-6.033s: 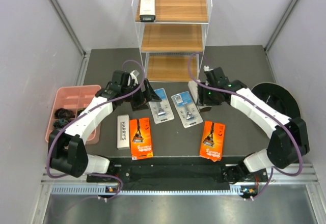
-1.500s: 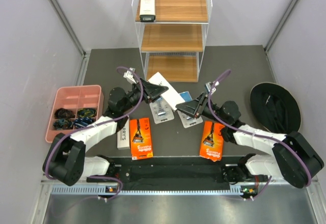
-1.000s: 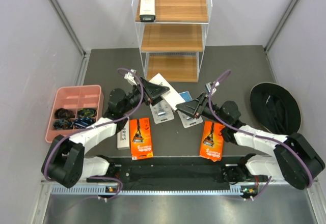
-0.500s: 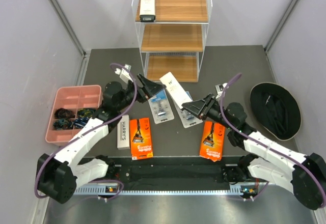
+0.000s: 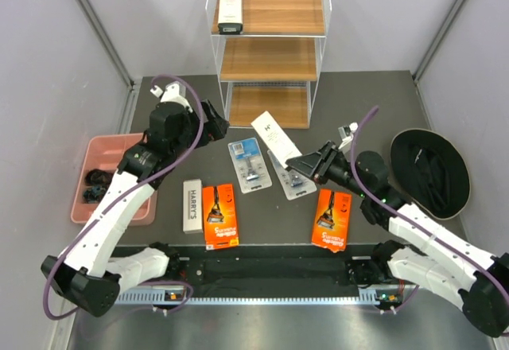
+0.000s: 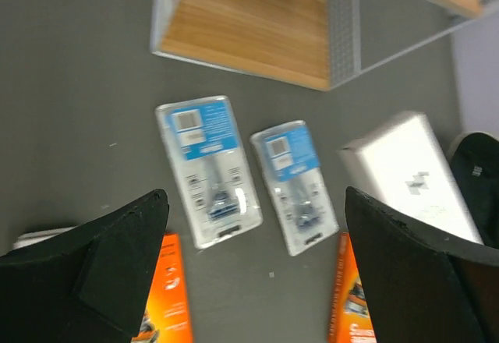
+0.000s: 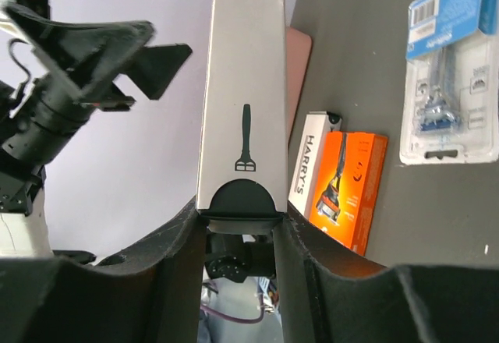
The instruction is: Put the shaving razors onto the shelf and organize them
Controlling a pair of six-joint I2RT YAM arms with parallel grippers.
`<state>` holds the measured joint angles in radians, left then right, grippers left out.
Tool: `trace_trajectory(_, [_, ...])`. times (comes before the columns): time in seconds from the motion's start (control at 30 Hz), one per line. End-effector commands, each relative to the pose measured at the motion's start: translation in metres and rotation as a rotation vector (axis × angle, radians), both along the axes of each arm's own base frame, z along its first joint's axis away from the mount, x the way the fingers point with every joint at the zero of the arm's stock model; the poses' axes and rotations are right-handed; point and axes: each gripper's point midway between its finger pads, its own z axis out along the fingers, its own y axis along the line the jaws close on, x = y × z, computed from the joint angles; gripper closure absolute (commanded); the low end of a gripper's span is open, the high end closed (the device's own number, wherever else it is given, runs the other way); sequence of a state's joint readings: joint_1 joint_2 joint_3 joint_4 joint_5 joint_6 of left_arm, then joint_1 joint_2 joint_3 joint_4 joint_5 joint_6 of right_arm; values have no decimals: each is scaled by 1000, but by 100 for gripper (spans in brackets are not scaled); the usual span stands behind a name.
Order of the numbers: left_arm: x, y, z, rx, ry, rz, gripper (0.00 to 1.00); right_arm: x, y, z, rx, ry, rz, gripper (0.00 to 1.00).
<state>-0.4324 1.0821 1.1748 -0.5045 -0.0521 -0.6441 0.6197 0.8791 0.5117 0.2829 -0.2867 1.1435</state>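
Observation:
My right gripper (image 5: 305, 162) (image 7: 242, 222) is shut on the lower end of a long white razor box (image 5: 270, 133) (image 7: 241, 86), held tilted above the table in front of the shelf (image 5: 270, 56). My left gripper (image 5: 212, 122) (image 6: 253, 281) hangs open and empty, up and to the left. Another white box (image 5: 230, 8) lies on the shelf's top tier, at its left. On the table lie two blue blister packs (image 5: 250, 165) (image 5: 293, 178), two orange cards (image 5: 219, 215) (image 5: 332, 219) and the HARRY'S box (image 5: 192, 204).
A pink compartment tray (image 5: 103, 147) with dark small items sits at the left, partly under my left arm. A black round object (image 5: 433, 163) lies at the right. The shelf's middle tier (image 5: 269, 58) and bottom tier (image 5: 268, 105) hold nothing.
The white box was between both grippers; my left gripper has drawn away up and to the left, open. My right gripper keeps the box and has shifted slightly right.

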Motion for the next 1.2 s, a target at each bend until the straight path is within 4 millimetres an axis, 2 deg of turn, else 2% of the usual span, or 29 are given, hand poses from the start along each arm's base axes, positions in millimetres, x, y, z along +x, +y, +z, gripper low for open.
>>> trace_trajectory(0.0, [-9,47,-26,222,91,136,1,-3,2,51,32,-134,15,97])
trace_trajectory(0.2, [-9,38,-35,191,90,104,1,-2,9,82,41,-185,53,97])
trace_trajectory(0.23, [-9,36,-36,186,94,94,1,-2,9,95,47,-209,55,97])
trace_trajectory(0.3, [-7,34,-41,189,109,90,1,1,12,105,43,-226,57,97])
trace_trajectory(0.33, [-6,33,-42,185,113,87,1,2,12,122,50,-264,55,97])
trace_trajectory(0.4, [-5,31,-47,189,125,82,1,7,16,129,39,-269,58,97])
trace_trajectory(0.43, [-5,31,-45,185,122,82,1,8,17,148,51,-304,59,97])
trace_trajectory(0.53, [-6,30,-46,181,118,78,1,15,23,173,67,-340,64,97])
trace_trajectory(0.7, [-6,29,-49,177,118,72,1,35,33,210,100,-391,61,97])
trace_trajectory(0.77, [-6,28,-51,180,120,66,1,44,31,223,106,-408,44,97])
trace_trajectory(0.8, [-6,28,-51,181,122,66,1,46,29,235,112,-426,37,97])
trace_trajectory(0.87, [-5,28,-52,182,125,65,1,62,25,240,100,-427,9,97])
trace_trajectory(0.9, [-5,27,-52,180,125,62,1,63,23,256,109,-450,3,97])
trace_trajectory(0.97, [-5,27,-54,179,127,64,1,78,23,255,87,-432,-5,96])
trace_trajectory(1.0, [-5,26,-55,177,129,59,1,82,18,269,95,-457,-14,96])
trace_trajectory(1.07, [-6,25,-56,174,126,54,1,96,18,268,88,-439,-24,96])
trace_trajectory(1.13, [-7,24,-55,163,117,47,1,105,13,279,99,-452,-47,96])
trace_trajectory(1.17, [-7,24,-54,158,114,48,1,117,16,273,91,-429,-56,96])
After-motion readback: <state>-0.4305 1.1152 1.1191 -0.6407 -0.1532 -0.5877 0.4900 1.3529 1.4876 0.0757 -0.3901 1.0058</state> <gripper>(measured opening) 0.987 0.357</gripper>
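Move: The right hand already holds the second white razor box. The middle of the shelf's top board lies about 32 cm ahead of the hand, 7 cm left and 17 cm above. The first white box lies on that board, about 10 cm left of its middle. The middle board is some 19 cm beneath the top one. The right blister pack lies on the table about 13 cm ahead and 24 cm below. From the left hand the top board is roughly 23 cm ahead, 14 cm right and 12 cm up. Upward first and nearly straight, then also forward over the last third, the right hand carries its pinched razor box about 24 cm up and 10 cm forward towards the top board, tipping the fingers up some 20 degrees as it climbs. The left hand, empty and wide open, sinks about 6 cm and shifts a little left, its fingertips tilting further down. ##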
